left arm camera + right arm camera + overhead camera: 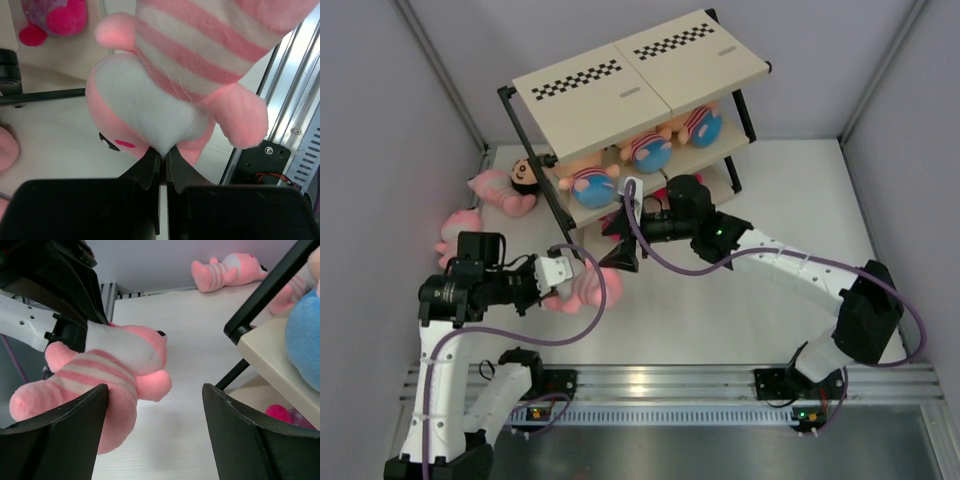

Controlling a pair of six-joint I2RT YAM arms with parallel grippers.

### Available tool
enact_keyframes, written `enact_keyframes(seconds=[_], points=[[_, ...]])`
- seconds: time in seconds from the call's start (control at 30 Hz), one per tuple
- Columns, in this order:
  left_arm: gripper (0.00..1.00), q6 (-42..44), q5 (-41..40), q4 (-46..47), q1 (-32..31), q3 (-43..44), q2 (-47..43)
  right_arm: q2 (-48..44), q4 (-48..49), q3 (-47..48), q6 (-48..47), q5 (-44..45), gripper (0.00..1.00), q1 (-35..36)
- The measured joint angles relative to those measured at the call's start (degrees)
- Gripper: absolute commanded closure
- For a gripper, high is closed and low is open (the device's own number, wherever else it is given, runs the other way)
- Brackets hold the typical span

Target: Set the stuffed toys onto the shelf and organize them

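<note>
My left gripper [164,153] is shut on the white face of a pink stuffed toy [170,95] with a striped middle, which hangs well above the table [582,287]. My right gripper [618,242] is open, its jaws wide apart. The same pink toy [107,372] lies against its left finger [55,435], and the right finger is clear of it. The shelf [650,85] stands at the back, and three boy dolls [590,185] with blue bottoms lie on its middle board. A boy doll [523,176] and a pink toy [458,236] lie on the table at the left.
A black shelf post [265,295] and the edge of a cream board [270,362] are close to my right gripper's right finger. A magenta plush thing [55,17] lies low down by the shelf. Grey walls close in the left, right and back.
</note>
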Motion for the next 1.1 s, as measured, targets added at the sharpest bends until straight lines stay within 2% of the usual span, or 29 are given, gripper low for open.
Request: enact_keyframes(seconds=[0.13,0.4,0.53,0.7,0.8,0.87,0.9,0.97,1.0,1.1], points=[[1.0,-0.42,0.09,0.02,-0.22,0.0,0.17,-3.48,-1.66,-1.57,-1.07,-2.56,0.22,0.46],[1.0,-0.48,0.87,0.11,-0.22,0.02,2.01,-14.21,-13.07,-1.92,-9.9,-7.72,0.21,1.84],[1.0,-0.72,0.9,0.09,-0.22,0.46,2.12,-12.44,-13.88,-1.77,-11.85,-4.83,0.21,4.57],[1.0,-0.76,0.81,0.02,-0.22,0.98,2.12,-5.88,-14.27,-0.48,-13.14,-2.4,0.21,5.03],[1.0,-0.76,0.35,-0.07,-0.22,0.98,2.21,-2.78,-15.23,1.33,-14.47,-1.36,0.24,5.25],[1.0,-0.76,0.0,-0.11,-0.2,1.01,2.36,-2.01,-15.89,2.12,-15.45,-0.79,0.42,5.97],[1.0,-0.76,-0.02,-0.17,-0.2,1.2,2.51,-1.92,-16.13,2.43,-15.89,-0.72,0.63,6.56],[1.0,-0.87,0.0,-0.35,-0.2,2.1,2.99,-1.9,-16.39,2.99,-16.0,-0.55,0.8,7.91],[1.0,-0.96,0.0,-0.35,-0.2,2.62,3.26,-1.92,-16.44,3.23,-15.93,-0.46,0.98,8.57],[1.0,-1.49,-0.02,-0.35,-0.15,3.65,3.48,-2.34,-17.46,3.28,-15.76,0.22,1.0,9.55]])
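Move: The pink striped toy hangs from the left gripper's shut fingers by its head, its middle about 6 cm to that hand's right and roughly level. From the open right gripper, it lies about 8 cm back, 4 cm left and slightly lower, some 2 cm. The nearest blue-bottomed toy on the middle shelf is about 11 cm ahead of the right hand, 3 cm left and 4 cm down; the magenta toy on the lower shelf is some 8 cm ahead, 2 cm right and 18 cm down. Hold the pink toy nearly still with the left gripper's pinch on its head. Draw the open right gripper back about 8 cm, first rising some 4 cm and swinging right, then sinking about 6 cm and returning left onto the toy's leg end, turning slightly counter-clockwise. Shut the right fingers there to pinch the plush. ##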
